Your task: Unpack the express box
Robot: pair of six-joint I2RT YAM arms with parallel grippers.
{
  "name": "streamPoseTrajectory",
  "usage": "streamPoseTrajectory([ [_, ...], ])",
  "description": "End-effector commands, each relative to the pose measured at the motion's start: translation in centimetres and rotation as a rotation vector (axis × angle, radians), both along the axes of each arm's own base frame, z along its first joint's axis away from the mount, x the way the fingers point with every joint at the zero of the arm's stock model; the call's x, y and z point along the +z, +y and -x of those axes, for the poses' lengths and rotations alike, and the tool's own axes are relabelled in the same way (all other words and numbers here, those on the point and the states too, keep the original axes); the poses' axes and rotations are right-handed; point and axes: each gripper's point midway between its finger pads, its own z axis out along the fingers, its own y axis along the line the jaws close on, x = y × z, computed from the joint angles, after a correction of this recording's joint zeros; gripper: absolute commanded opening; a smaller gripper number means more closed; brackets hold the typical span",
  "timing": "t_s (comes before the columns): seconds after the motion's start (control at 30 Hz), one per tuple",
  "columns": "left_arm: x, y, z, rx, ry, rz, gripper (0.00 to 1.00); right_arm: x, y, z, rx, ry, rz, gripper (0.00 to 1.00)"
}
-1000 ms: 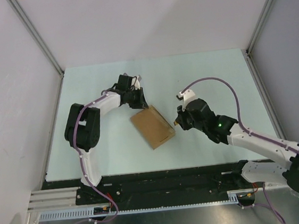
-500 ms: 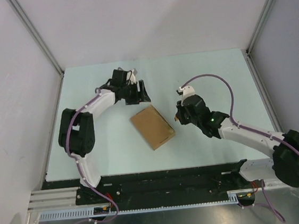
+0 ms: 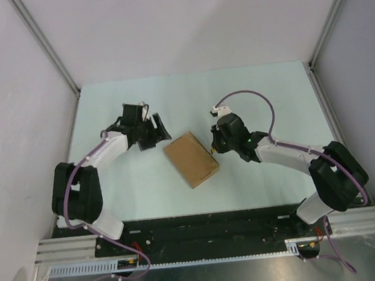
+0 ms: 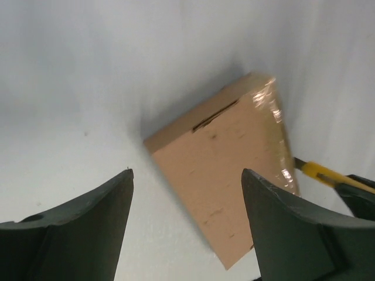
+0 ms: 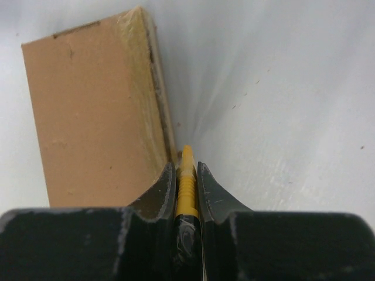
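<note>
The express box (image 3: 191, 159) is a flat brown cardboard box, lying closed and askew in the middle of the table. Clear tape runs along its right edge (image 5: 140, 88). My left gripper (image 3: 158, 135) stands open just left of the box's far corner, apart from it; the left wrist view shows the box (image 4: 228, 170) ahead between the spread fingers (image 4: 111, 205). My right gripper (image 3: 215, 145) is shut on a yellow utility knife (image 5: 186, 175), whose tip sits at the box's taped right edge. The knife (image 4: 319, 172) also peeks out past the box.
The pale green table (image 3: 256, 93) is walled by grey panels with metal corner posts (image 3: 47, 51) at the back left and right. A black rail (image 3: 203, 223) with both arm bases runs along the near edge.
My left gripper has opened and drawn back leftward from the box's far corner. The right arm has swung the knife down and in against the box's right edge. The box has not moved.
</note>
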Motion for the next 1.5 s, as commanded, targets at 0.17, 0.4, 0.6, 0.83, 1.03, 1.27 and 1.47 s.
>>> streamPoseTrajectory([
  [0.17,-3.8,-2.8,2.0,-0.023,0.220,0.141,0.79,0.9,2.7,4.6,0.163,0.131,-0.055,0.00],
  [0.4,-1.9,-7.4,-2.1,-0.206,0.197,0.323,0.70,2.1,4.9,5.8,0.221,0.076,-0.070,0.00],
  [0.6,-1.8,-9.6,-6.6,-0.326,0.111,0.348,0.70,2.9,7.9,5.1,0.270,-0.007,-0.128,0.00],
  [0.83,2.0,-5.3,-9.3,-0.161,-0.054,0.200,0.73,4.8,7.8,3.4,0.206,-0.071,-0.097,0.00],
  [1.03,4.5,2.6,-6.0,0.064,-0.156,0.031,0.75,9.0,6.3,4.0,0.214,-0.147,-0.121,0.00],
  [1.27,2.8,5.8,2.2,0.156,-0.079,-0.033,0.46,10.2,5.4,-1.7,0.124,-0.239,-0.134,0.00],
  [1.47,-1.8,5.1,9.8,0.050,0.148,-0.026,0.06,9.9,6.0,-6.5,0.069,-0.272,-0.128,0.00],
])
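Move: The right hand still grips the yellow knife. The express box's middle lies about 8 cm to its left, 1 cm ahead and 8 cm lower; its taped right side is centred some 4 cm left and 4 cm ahead, also 8 cm below. The empty, open left hand has the box's middle roughly 8 cm to its right, 5 cm back and 9 cm down, with the knife about 15 cm right, 5 cm back and 2 cm lower. Starting with the knife tip at the box's taped right side, the right hand draws back about 7 cm, swings left, then rises some 9 cm and goes forward to over the far right corner, knife still gripped. The left hand sinks about 5 cm beside the box, sweeps forward and right around its far end, then lifts away back and left, ending clear as its fingers shut. ##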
